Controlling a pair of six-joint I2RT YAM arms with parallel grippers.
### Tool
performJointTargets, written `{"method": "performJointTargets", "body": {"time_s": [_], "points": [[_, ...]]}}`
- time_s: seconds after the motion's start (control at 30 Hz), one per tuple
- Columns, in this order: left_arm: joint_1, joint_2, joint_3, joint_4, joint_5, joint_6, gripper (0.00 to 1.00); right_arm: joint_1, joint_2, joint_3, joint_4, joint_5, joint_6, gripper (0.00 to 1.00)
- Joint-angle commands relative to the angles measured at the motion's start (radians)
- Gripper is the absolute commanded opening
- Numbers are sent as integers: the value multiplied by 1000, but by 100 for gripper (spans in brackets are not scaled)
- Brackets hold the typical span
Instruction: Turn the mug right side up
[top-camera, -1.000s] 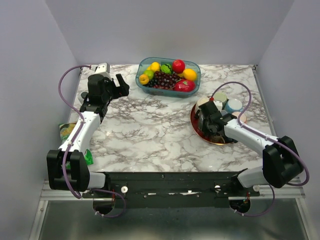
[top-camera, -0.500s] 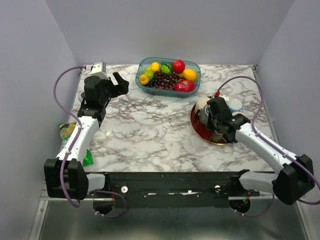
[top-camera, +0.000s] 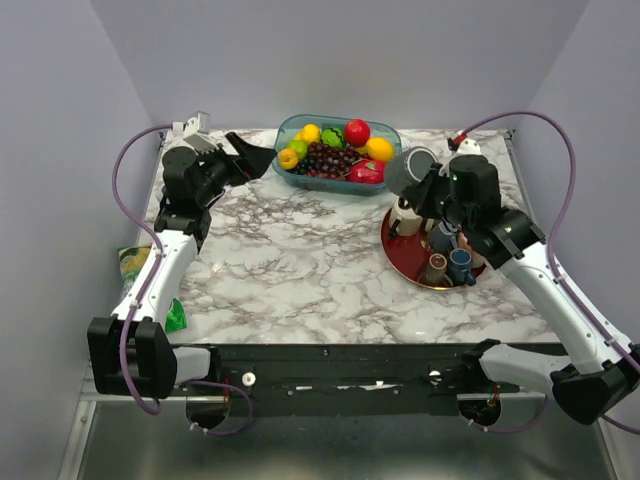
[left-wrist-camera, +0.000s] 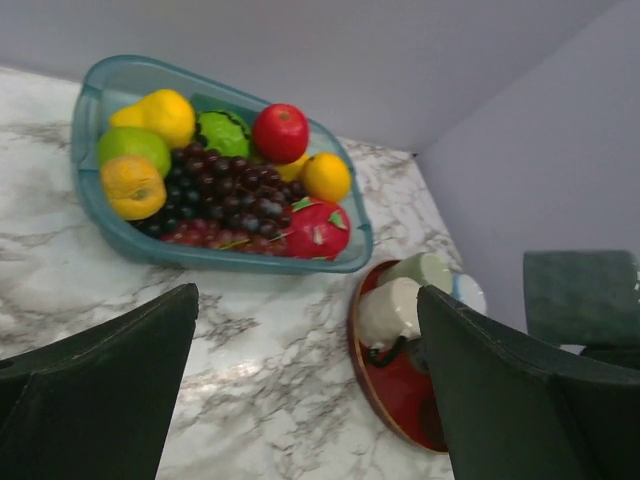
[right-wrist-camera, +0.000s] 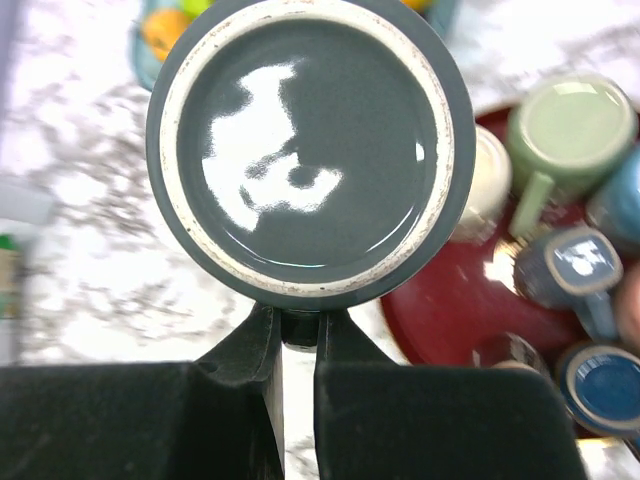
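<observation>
A dark grey mug (top-camera: 402, 171) hangs in the air above the back left rim of the red tray (top-camera: 404, 263). My right gripper (top-camera: 430, 187) is shut on the mug's handle. In the right wrist view the mug (right-wrist-camera: 310, 150) shows its round glazed base to the camera, with the handle pinched in my right gripper (right-wrist-camera: 296, 328). My left gripper (top-camera: 250, 160) is open and holds nothing, raised at the back left beside the fruit basket (top-camera: 284, 134). The left wrist view looks between its fingers (left-wrist-camera: 120, 380) at the marble and the tray (left-wrist-camera: 356, 345).
Several other mugs sit on the tray: a white one, a blue one (top-camera: 461, 266), a brown one (top-camera: 435, 268) and a green one (right-wrist-camera: 570, 125). A green packet (top-camera: 132, 262) lies on the table by its left edge.
My right arm has lifted the mug off the tray, up and toward the back. My left gripper has swung up and right toward the basket, staying open.
</observation>
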Motion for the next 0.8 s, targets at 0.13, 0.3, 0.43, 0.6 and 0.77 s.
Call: {"method": "performJointTargets", "body": {"time_s": [0.13,0.3,0.43,0.6,0.77], "points": [[-167,29,-56,468,236,-338,99,-4,51,214,236,-332,29,1],[-295,116,-5,677,231,-514,99,-4,107,297,333,-460,88,1],[-335,179,51,808,229,-649,99,-4,146,340,382,-544,131,1],[-367,224,71,910,176,-775,99,-4,166,337,468,-593,193,1],[-401,250,111,907,171,-805,93,-4,182,346,505,-625,218,1]]}}
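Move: The upside-down grey mug is already pinched by its handle in the right hand, its body about 4 cm ahead, 1 cm left and 6 cm above that hand. The open left gripper it goes to meet is some 31 cm left, 9 cm ahead and 3 cm higher. From the left hand, the mug is roughly 31 cm right, 5 cm back and 2 cm up; the fruit basin is about 20 cm ahead, 16 cm right and 27 cm below. Up and to the left, the right hand carries the grey mug some 15 cm higher and 12 cm across, keeping its pinch on the handle while swinging counter-clockwise and rolling its left side up until its fingers are near level. The left hand sweeps right to meet it, rising and drawing back too, fingers wide open, turning clockwise about 40 degrees and rolling right side up, to end close by the mug's mouth and handle. ##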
